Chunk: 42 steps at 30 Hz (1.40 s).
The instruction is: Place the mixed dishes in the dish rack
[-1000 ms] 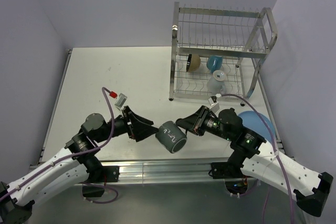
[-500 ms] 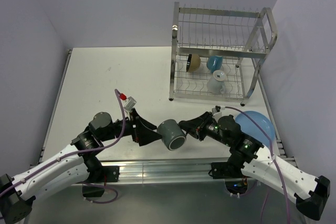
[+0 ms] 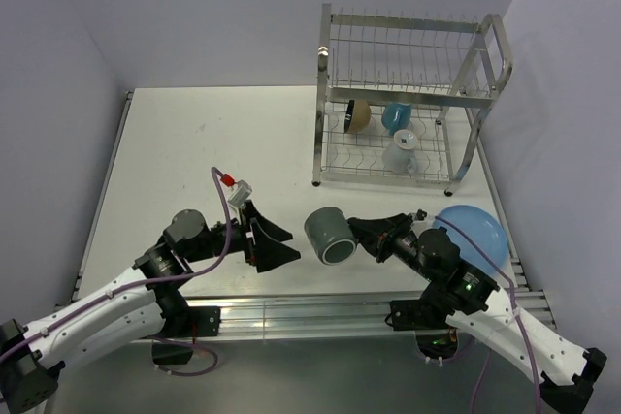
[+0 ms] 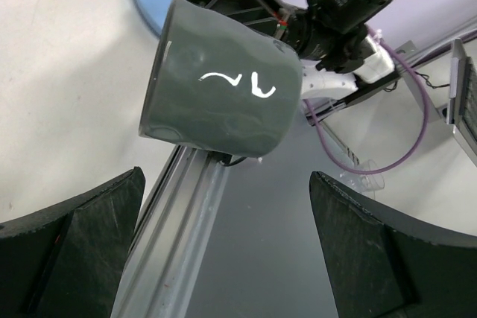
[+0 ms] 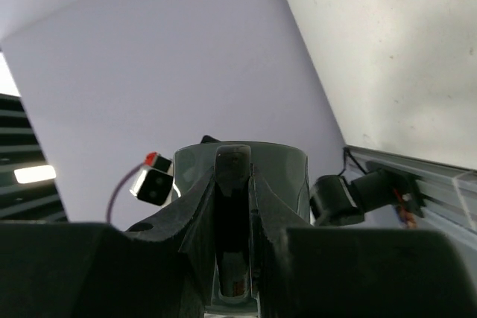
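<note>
My right gripper [image 3: 361, 236] is shut on the handle of the dark grey-black mug [image 3: 330, 237], which hangs tilted above the table's front edge. In the right wrist view the handle [image 5: 232, 165] sits between the fingers, with the mug [image 5: 279, 169] body behind it. My left gripper [image 3: 291, 243] stands open to the left of the mug, not touching it. In the left wrist view the mug [image 4: 223, 83] floats beyond the spread fingers [image 4: 358, 236]. The dish rack [image 3: 408, 94] holds the tan bowl [image 3: 357, 115], the light blue mug [image 3: 395, 117] and the white mug [image 3: 401, 154] on its lower tier. The light blue plate [image 3: 473, 235] lies on the table at the right.
The rack stands at the back right, and its upper tier [image 3: 398, 50] holds nothing. An aluminium rail [image 3: 291, 312] runs along the near table edge. Purple walls close in the back and both sides. The left arm's cable [image 3: 225, 206] loops above its wrist.
The right arm has carried the mug slightly right and back, turning it. The left gripper shifted right early on, then stayed; a gap has opened between it and the mug.
</note>
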Motion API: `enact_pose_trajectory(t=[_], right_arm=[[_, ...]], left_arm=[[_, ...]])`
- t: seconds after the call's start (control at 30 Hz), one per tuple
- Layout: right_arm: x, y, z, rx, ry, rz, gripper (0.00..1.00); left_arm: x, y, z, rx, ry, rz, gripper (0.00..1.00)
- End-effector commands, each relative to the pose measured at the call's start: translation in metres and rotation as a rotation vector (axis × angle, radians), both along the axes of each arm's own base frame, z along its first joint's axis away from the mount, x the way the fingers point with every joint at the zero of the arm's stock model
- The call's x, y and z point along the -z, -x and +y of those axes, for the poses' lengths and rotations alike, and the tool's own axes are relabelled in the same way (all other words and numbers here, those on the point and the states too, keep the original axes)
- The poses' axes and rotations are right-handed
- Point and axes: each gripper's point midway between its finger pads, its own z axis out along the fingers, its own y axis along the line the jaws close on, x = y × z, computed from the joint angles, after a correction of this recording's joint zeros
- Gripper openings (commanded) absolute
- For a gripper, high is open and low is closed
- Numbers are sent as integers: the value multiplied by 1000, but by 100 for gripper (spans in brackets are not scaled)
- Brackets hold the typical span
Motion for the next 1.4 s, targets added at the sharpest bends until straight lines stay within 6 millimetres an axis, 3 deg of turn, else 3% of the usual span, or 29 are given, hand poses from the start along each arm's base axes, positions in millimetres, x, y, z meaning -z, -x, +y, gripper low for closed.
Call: enact_pose_trajectory(t=[0.0,0.13,0.27,0.47,0.73,0.87,1.0,1.03,1.1,1.13,1.17,1.23,1.27,1.33,1.37], right_arm=[[-41,-8,-10,80,-187,-16,0],[-49,-8,-13,95,-210,-2,0],[-50,-11,-20,134,-184,25,0],[-54,-18,-38,238,-181,62,0],[-59,-44,-77,509,-256,141,0],[-64,-61,-83,601,-255,177,0],[-85,-81,-88,662,-265,205,0],[-86,-84,-87,657,-266,227,0],[-93,-101,-91,691,-268,255,0],[-88,-108,-84,673,-248,295,0],[-90,-114,-83,671,-251,311,0],[-101,-125,-84,676,-288,332,0],[-106,-134,-79,671,-291,350,0],[-98,-154,-78,693,-268,398,0],[-108,-158,-71,658,-282,406,0]], left_arm=[[-29,1,-4,6,118,-111,98],[-37,4,-3,5,197,-243,97],[-39,-6,-3,-42,181,-288,98],[-40,-21,-5,-122,151,-271,97],[-32,-36,2,-222,110,-200,97],[-34,-44,5,-274,103,-159,96],[-34,-59,12,-375,78,-96,96],[-25,-63,13,-398,35,-71,96],[-26,-76,16,-465,-2,-69,96],[-19,-81,18,-490,-43,-65,96],[-27,-92,22,-550,-47,-73,96],[-21,-105,23,-603,-104,-78,97],[-31,-114,25,-646,-107,-93,96],[-27,-126,23,-680,-163,-125,96],[-43,-131,22,-698,-158,-143,96]])
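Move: The right hand already holds the dark mug. The free spot at the front left of the rack's lower tier is roughly 18 cm ahead of it, 5 cm right and slightly lower. The pale cup stands about 10 cm right of that spot, the brown bowl some 10 cm beyond it, and the blue mug 9 cm beyond and 10 cm right. From the left hand the spot is around 23 cm ahead and 13 cm right. Still pinching the dark mug by its handle, the right hand drifts right, then swings forward to the front left of the rack's lower tier, about 13 cm forward and 8 cm right, rising 4 cm late on. Its wrist turns some 30 degrees clockwise and tips down. The empty left hand, kept wide open, goes forward about 11 cm, turning counter-clockwise. ##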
